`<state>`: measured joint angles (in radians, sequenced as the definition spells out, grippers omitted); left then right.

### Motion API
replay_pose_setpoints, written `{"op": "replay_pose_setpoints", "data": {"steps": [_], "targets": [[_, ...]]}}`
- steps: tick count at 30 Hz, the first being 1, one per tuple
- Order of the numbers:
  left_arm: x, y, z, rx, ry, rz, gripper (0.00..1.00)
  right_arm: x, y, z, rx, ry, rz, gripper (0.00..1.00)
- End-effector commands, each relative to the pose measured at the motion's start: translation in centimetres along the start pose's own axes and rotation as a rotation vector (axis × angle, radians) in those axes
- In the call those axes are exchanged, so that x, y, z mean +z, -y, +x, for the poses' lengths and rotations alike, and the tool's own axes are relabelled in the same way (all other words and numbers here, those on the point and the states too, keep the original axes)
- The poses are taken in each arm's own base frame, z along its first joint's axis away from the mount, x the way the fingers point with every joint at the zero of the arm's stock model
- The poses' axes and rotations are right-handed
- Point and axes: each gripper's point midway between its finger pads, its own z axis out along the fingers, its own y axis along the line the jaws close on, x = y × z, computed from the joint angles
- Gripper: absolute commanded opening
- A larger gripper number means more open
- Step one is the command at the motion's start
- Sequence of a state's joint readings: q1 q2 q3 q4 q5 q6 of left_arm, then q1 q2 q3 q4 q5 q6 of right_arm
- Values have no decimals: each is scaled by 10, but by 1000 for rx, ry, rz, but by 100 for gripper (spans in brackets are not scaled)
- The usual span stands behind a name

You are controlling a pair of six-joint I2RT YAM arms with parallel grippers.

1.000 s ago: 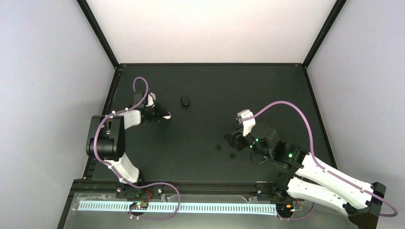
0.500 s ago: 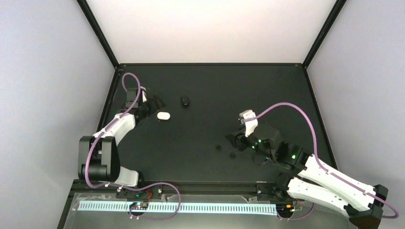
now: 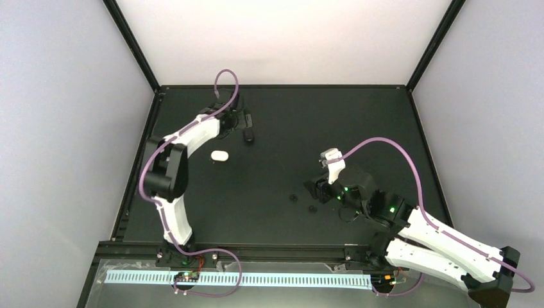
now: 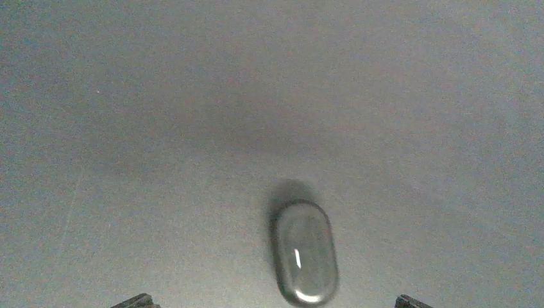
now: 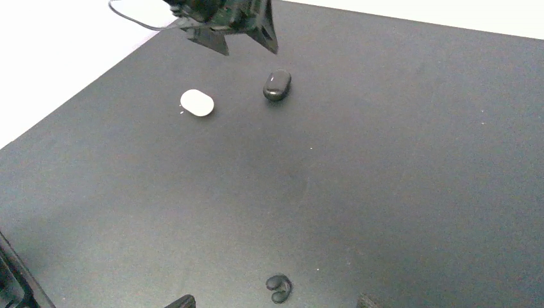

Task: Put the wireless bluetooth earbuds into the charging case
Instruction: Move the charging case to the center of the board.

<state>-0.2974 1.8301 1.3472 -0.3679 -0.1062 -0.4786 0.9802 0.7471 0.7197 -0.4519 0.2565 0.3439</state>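
A closed black charging case (image 3: 247,135) lies at the far middle-left of the black table. My left gripper (image 3: 243,123) hovers right at it, open and empty. In the left wrist view the glossy case (image 4: 305,251) lies lengthwise between the two wide-apart fingertips (image 4: 138,300). A closed white case (image 3: 220,155) rests a little nearer and to the left. Two black earbuds (image 3: 293,198) (image 3: 313,209) lie near the centre, just left of my right gripper (image 3: 318,190). It is open, and one earbud (image 5: 279,289) sits on the table between its fingertips (image 5: 183,301).
The right wrist view takes in the white case (image 5: 197,102), the black case (image 5: 277,85) and the left gripper (image 5: 228,22) above them. A black frame rail (image 3: 282,86) bounds the table's far edge, with white walls beyond.
My left gripper opened and let go of the white case, which now lies on the table. The left arm swung far and right to the black case. The right arm barely moved.
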Motion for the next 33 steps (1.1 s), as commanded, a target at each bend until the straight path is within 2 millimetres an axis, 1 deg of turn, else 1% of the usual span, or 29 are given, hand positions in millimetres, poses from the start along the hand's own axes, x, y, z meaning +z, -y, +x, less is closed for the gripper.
{"op": "replay_pose_setpoints", "data": {"steps": [1,4,8,13,16,17,19,23,26,28,33], "targets": [[28,-12,19,36,-118,-143,99,-3,3,-7,32,19,18,65],[40,-3,20,46,-122,-147,99,0,2,1,58,3,3,65],[51,5,19,39,-125,-154,99,3,0,6,69,-4,-7,65],[66,15,19,66,-160,-189,99,3,2,2,42,2,10,65],[73,21,21,85,-164,-202,96,1,5,-2,26,16,23,65],[75,22,22,92,-167,-208,94,0,5,-3,22,22,25,65],[79,23,25,102,-179,-221,86,-2,5,-5,17,28,23,65],[84,22,27,93,-187,-237,76,-9,4,-10,17,43,11,65],[88,25,29,87,-196,-223,65,-14,5,-13,16,57,10,65],[90,27,29,83,-201,-220,62,-15,6,-13,13,58,14,65],[96,22,37,83,-223,-242,58,-16,7,-13,12,54,19,65]]}}
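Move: The black charging case lies about 3 cm ahead of the left hand, 4 cm to its right and 10 cm below. The white case it just put down lies some 6 cm back and 6 cm to its left, equally low. From the right hand the black case is roughly 31 cm ahead, 20 cm left and 21 cm lower. The left hand sinks about 8 cm, edging forward and right, its fingers half-closing around the black charging case. ##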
